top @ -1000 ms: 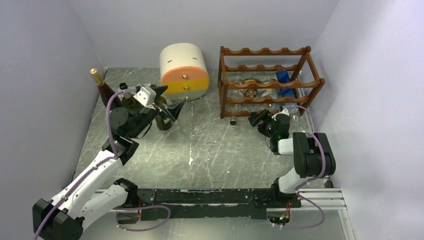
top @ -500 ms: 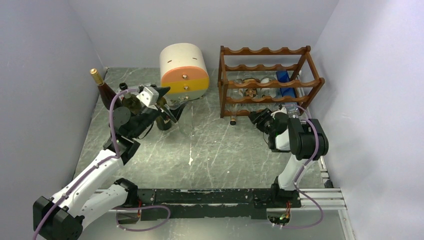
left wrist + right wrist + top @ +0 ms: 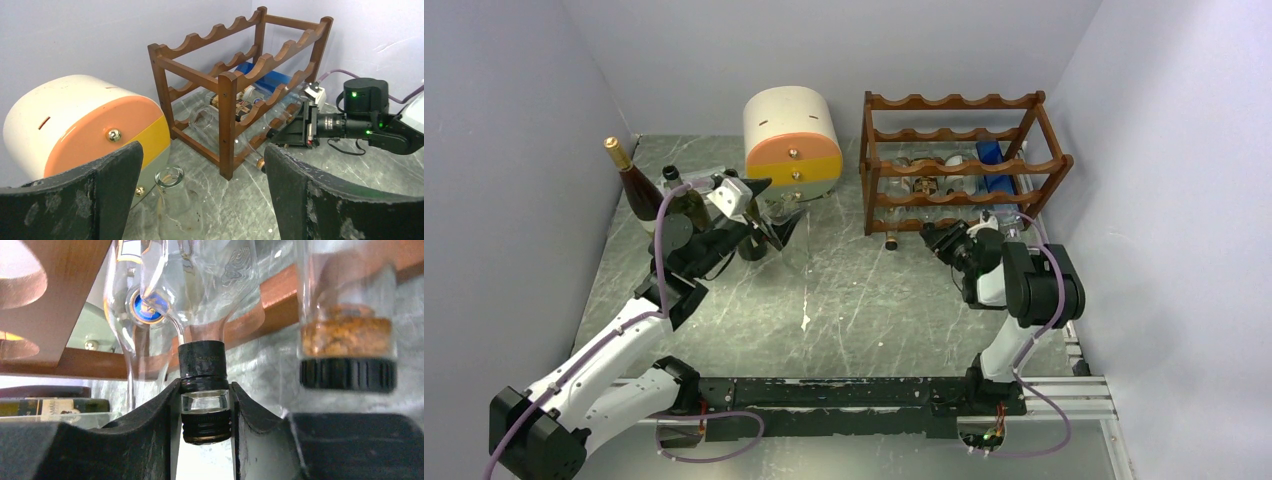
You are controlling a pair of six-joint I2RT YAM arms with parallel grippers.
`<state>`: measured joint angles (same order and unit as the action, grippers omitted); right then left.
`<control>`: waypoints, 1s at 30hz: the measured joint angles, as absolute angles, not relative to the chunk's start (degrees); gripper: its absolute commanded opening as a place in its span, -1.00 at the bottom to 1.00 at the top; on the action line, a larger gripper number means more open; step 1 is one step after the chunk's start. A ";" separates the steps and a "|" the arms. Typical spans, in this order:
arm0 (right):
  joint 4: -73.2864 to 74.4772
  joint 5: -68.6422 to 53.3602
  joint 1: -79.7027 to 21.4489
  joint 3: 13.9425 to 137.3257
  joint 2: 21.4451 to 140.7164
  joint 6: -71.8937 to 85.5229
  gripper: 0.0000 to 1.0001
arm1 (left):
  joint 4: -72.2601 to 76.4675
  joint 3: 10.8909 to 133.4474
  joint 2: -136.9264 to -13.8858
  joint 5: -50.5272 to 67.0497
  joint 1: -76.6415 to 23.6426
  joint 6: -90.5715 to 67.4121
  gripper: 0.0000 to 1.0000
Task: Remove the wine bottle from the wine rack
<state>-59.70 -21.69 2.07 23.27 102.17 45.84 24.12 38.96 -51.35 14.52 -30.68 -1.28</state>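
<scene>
The dark reddish-brown wine rack (image 3: 964, 165) stands at the back right and also shows in the left wrist view (image 3: 227, 100). Several bottles lie in its lower tiers. My right gripper (image 3: 942, 238) is at the rack's front bottom tier. In the right wrist view it (image 3: 205, 390) is shut on the neck of a clear wine bottle (image 3: 202, 357) with a black cap, which lies in the rack. My left gripper (image 3: 769, 215) is open and empty in its own view (image 3: 202, 150), hovering left of the rack.
A cream-and-orange drawer unit (image 3: 792, 140) stands left of the rack. Tall bottles (image 3: 634, 185) stand at the far left. A clear glass flask (image 3: 172, 200) stands below my left gripper. A gold-capped bottle neck (image 3: 889, 242) pokes from the rack's bottom left. Another capped bottle (image 3: 347, 335) lies right of the held one.
My left gripper has drifted a little to the right. My right arm's elbow has risen and swung toward the rack, with the gripper staying at the bottom tier.
</scene>
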 measured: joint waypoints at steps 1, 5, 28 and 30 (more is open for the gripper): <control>-59.77 -21.76 2.20 22.46 101.25 45.82 -1.00 | 24.12 38.96 -51.35 14.39 -30.72 -1.06 0.87; -62.76 -21.78 2.94 18.79 98.19 45.84 -1.00 | 24.12 38.96 -51.40 14.04 -31.11 -0.40 0.86; -18.48 -18.39 4.19 6.98 43.46 39.55 -1.00 | 24.14 38.96 -52.62 13.13 -32.01 2.44 0.82; -12.67 -18.22 4.19 7.42 38.83 39.07 -1.00 | 24.14 38.96 -52.62 13.10 -32.03 2.61 0.81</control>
<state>-12.67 -18.22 4.19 7.42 38.83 39.07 24.14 38.96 -52.62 13.10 -32.03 2.61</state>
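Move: The right fingers already pinch the clear wine bottle's capped neck; its middle lies about 13 cm ahead. Open table in front of the wine rack lies some 12 cm back and 5 cm below. Beside the held bottle lie a left bottle, about 9 cm to its left, and a right bottle, 8 cm to its right, both level with it. From the left hand the held bottle is roughly 22 cm ahead, 30 cm right and 28 cm below. Keeping its pinch on the neck, the right hand draws the bottle back about 12 cm, rising some 5 cm. ##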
